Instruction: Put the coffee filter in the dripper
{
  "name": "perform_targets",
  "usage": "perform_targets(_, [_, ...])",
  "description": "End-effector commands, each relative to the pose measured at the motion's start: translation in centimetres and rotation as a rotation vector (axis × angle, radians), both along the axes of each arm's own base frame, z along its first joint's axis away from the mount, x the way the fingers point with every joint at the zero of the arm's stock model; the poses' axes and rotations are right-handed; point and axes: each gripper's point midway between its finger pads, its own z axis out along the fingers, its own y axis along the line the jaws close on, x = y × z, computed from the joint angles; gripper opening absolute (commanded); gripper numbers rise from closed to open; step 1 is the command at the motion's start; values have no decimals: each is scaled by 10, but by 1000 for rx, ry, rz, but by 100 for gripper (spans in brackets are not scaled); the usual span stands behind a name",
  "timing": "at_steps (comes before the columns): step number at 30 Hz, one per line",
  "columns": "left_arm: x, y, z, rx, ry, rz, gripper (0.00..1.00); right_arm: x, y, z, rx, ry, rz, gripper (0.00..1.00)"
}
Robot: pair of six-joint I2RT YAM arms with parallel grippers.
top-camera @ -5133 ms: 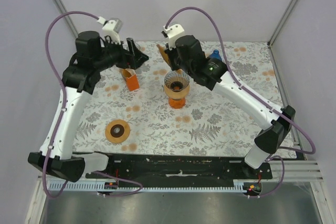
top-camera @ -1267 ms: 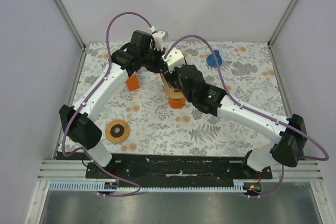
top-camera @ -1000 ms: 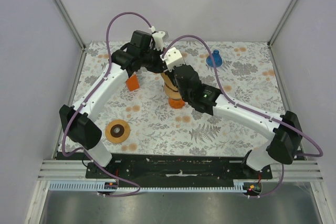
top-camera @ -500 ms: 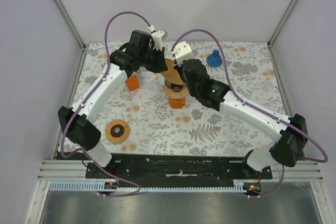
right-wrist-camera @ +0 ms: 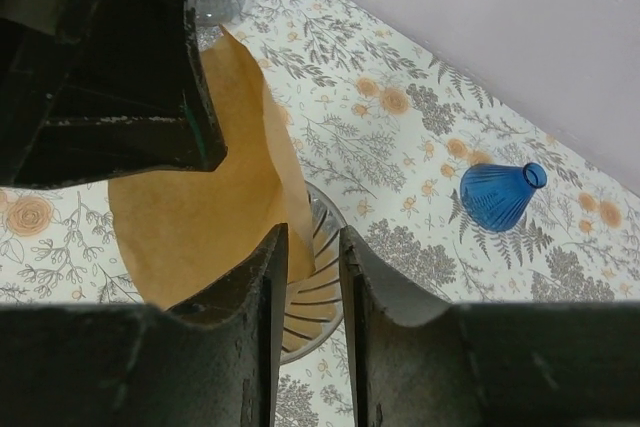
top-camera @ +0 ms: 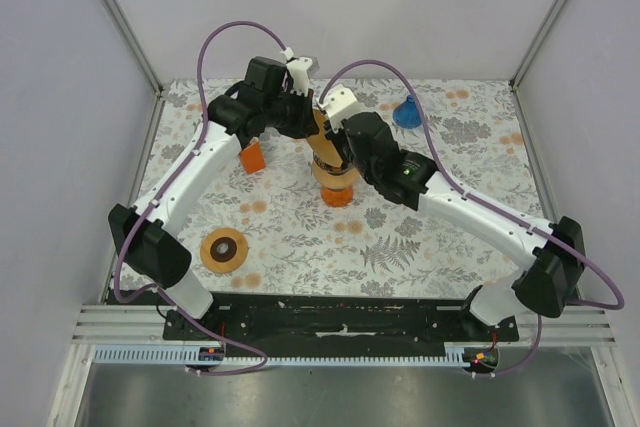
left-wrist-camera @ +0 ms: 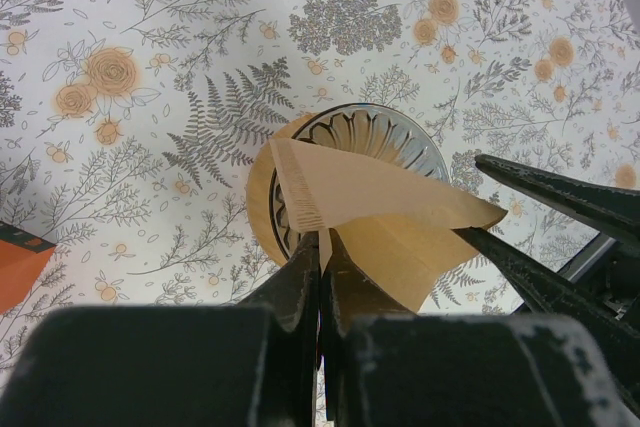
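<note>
The coffee filter, a tan paper cone, hangs part-opened just above the glass dripper on its orange base. My left gripper is shut on the filter's seam edge. The right gripper comes in from the other side with its jaws a little apart. The filter's free edge lies at that gap, over the ribbed dripper bowl, and the jaws are not closed on it. From above, both grippers meet over the dripper and hide most of the filter.
A blue ribbed funnel-shaped piece stands at the back right, also visible from the right wrist. An orange box sits left of the dripper. A brown round disc lies near the front left.
The left arm has moved in a little and shut its gripper on the filter above the dripper. In the last second the right wrist swung out right, then back in against the filter.
</note>
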Motion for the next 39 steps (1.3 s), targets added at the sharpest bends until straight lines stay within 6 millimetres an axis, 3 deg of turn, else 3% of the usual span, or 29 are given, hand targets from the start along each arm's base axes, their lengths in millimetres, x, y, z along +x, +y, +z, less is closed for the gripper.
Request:
perform_targets(1, [-6,0,21,-39,-43,-4,2,8,15,22,35,-37,40,34])
perform_targets(3, [-8,-1,18,-36,-37,-13,2,14,15,22,51,-23,23,31])
perform_targets(6, [-11,0,13,-20,-34,-27,2,21,9,21,83,16,-6,18])
perform_targets(12, [-15,-1,5,4,-12,-70,2,13,3,14,103,124,37,0])
perform_targets(17, [-20,-5,9,6,-12,-114,2,-3,2,5,120,253,91,0])
perform_targets(24, [-31,-9,19,0,-21,-177,7,-25,-2,13,132,359,129,0])
perform_targets(27, [-33,-9,12,9,-8,-186,9,-28,-4,8,125,390,133,0])
perform_targets(32, [-34,-12,-18,37,76,-208,11,-20,-5,-15,118,471,131,0])
perform_targets(34, [-28,-13,-24,52,82,-208,17,-16,-3,-24,127,506,140,0])
perform_targets(39, [-14,-12,-18,80,34,-178,39,-6,-6,-39,127,543,118,0])
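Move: The filter hangs from the left gripper, its middle about 4 cm to that hand's right, 1 cm back and 3 cm lower. It lies some 3 cm left, 1 cm ahead and 3 cm below the parted right fingers. From the left hand, the dripper is about 5 cm right, 3 cm back and 9 cm lower; the orange filter holder is 14 cm left, 5 cm ahead. The blue cone is some 14 cm right and 15 cm ahead of the right hand. Reach the right gripper about 2 cm forward and pinch the filter's right edge shut, while the left keeps its end. Then draw both hands back together, tipping the right fingers down some 30 degrees in all, and lower them about 3 cm towards the dripper; open the left fingers part-way during the descent, the right keeping its pinch. ##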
